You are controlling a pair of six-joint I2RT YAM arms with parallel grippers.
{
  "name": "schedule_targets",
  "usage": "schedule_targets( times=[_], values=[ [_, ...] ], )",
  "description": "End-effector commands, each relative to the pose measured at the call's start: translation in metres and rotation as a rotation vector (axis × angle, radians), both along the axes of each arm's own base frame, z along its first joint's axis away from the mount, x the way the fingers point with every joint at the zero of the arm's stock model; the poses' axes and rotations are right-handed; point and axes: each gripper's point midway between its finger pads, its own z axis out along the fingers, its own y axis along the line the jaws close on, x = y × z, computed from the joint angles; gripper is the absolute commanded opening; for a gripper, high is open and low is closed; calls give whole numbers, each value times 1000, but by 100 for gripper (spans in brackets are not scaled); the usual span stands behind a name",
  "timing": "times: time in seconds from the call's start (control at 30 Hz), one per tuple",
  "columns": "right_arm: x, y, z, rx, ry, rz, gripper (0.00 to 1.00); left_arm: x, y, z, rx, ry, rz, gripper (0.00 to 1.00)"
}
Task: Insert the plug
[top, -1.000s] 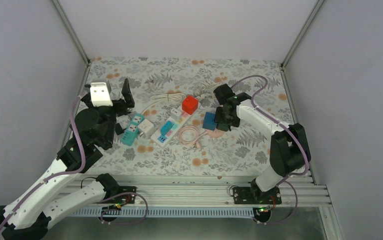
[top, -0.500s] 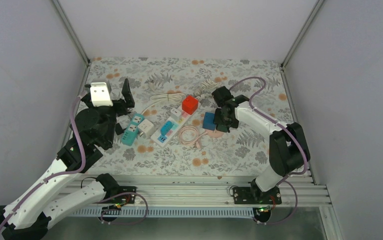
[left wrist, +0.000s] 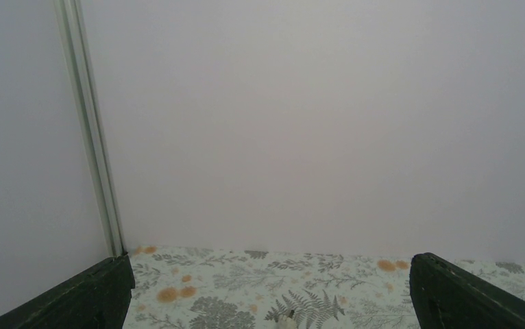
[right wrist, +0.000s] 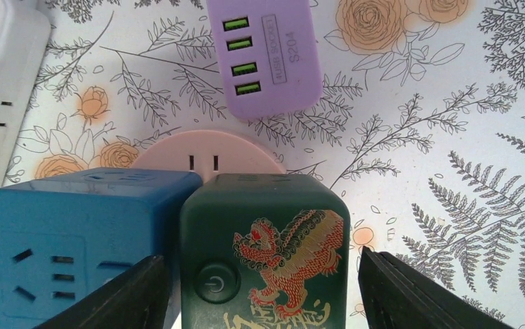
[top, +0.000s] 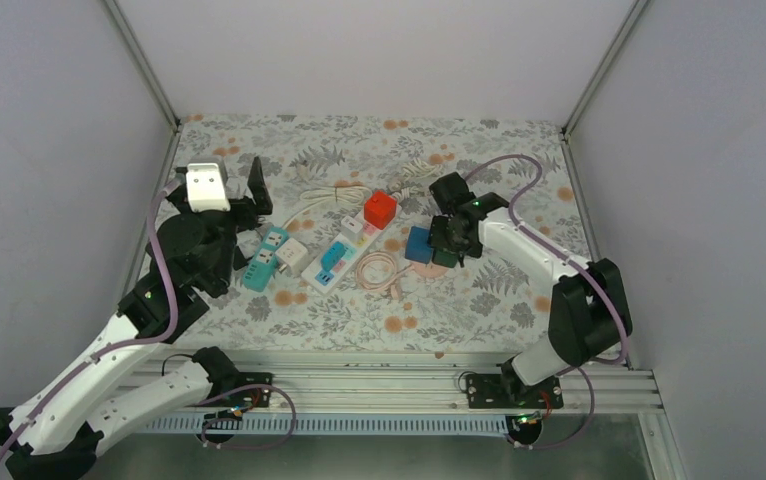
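My right gripper [top: 446,246] hangs open over a dark green cube socket [right wrist: 266,240] with a red-gold lion emblem and a power button. Its fingers [right wrist: 126,295] stand apart on either side of the cube, with a gap on each side. A blue cube socket [right wrist: 75,240] touches the green cube's left side; it also shows in the top view [top: 418,243]. A pink round socket [right wrist: 205,152] lies under them. My left gripper [top: 250,192] is open and empty, raised at the far left and facing the back wall.
A purple USB charger [right wrist: 266,58] lies beyond the pink socket. A white power strip [top: 344,247] carries a red cube [top: 380,209]. A teal strip [top: 264,258], a white adapter [top: 291,255], a pink cable [top: 379,270] and a white cord [top: 324,192] lie mid-table.
The right arm's elbow has swung a little to the right while its gripper stays over the green cube. The left arm has shifted slightly to the right.
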Motion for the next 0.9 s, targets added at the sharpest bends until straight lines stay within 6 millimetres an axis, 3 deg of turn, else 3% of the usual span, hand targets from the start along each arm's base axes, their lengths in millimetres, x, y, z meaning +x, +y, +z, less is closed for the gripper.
schedule_targets(
  times=[0.0,0.13,0.3,0.4,0.63,0.87],
  values=[
    [7,1,17,12,-57,-24,72,0,2,4,8,-1,6,100],
    [6,1,25,27,-79,-31,68,0,1,4,7,2,2,100],
    [5,-8,31,47,-114,-56,52,2,-2,3,10,6,-3,100],
    [2,-8,23,73,-97,-42,46,4,-4,1,17,13,-5,100],
    [1,13,6,149,-46,73,32,7,-7,-3,29,25,-5,100],
    [-7,10,-14,115,20,83,21,7,-7,-3,30,27,-3,100]
  ],
)
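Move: The green plug lies almost straight below the right hand, its middle about 3 cm down and 1 cm ahead. Beside it, the blue plug is about 6 cm to the hand's left and 2 cm ahead; the red plug sits some 12 cm left and 8 cm ahead. From the raised left hand the green plug lies roughly 38 cm right, 6 cm ahead and 35 cm below. The right hand rises about 2.5 cm off the green plug, then sinks some 2 cm, fingers closing nearly shut. ##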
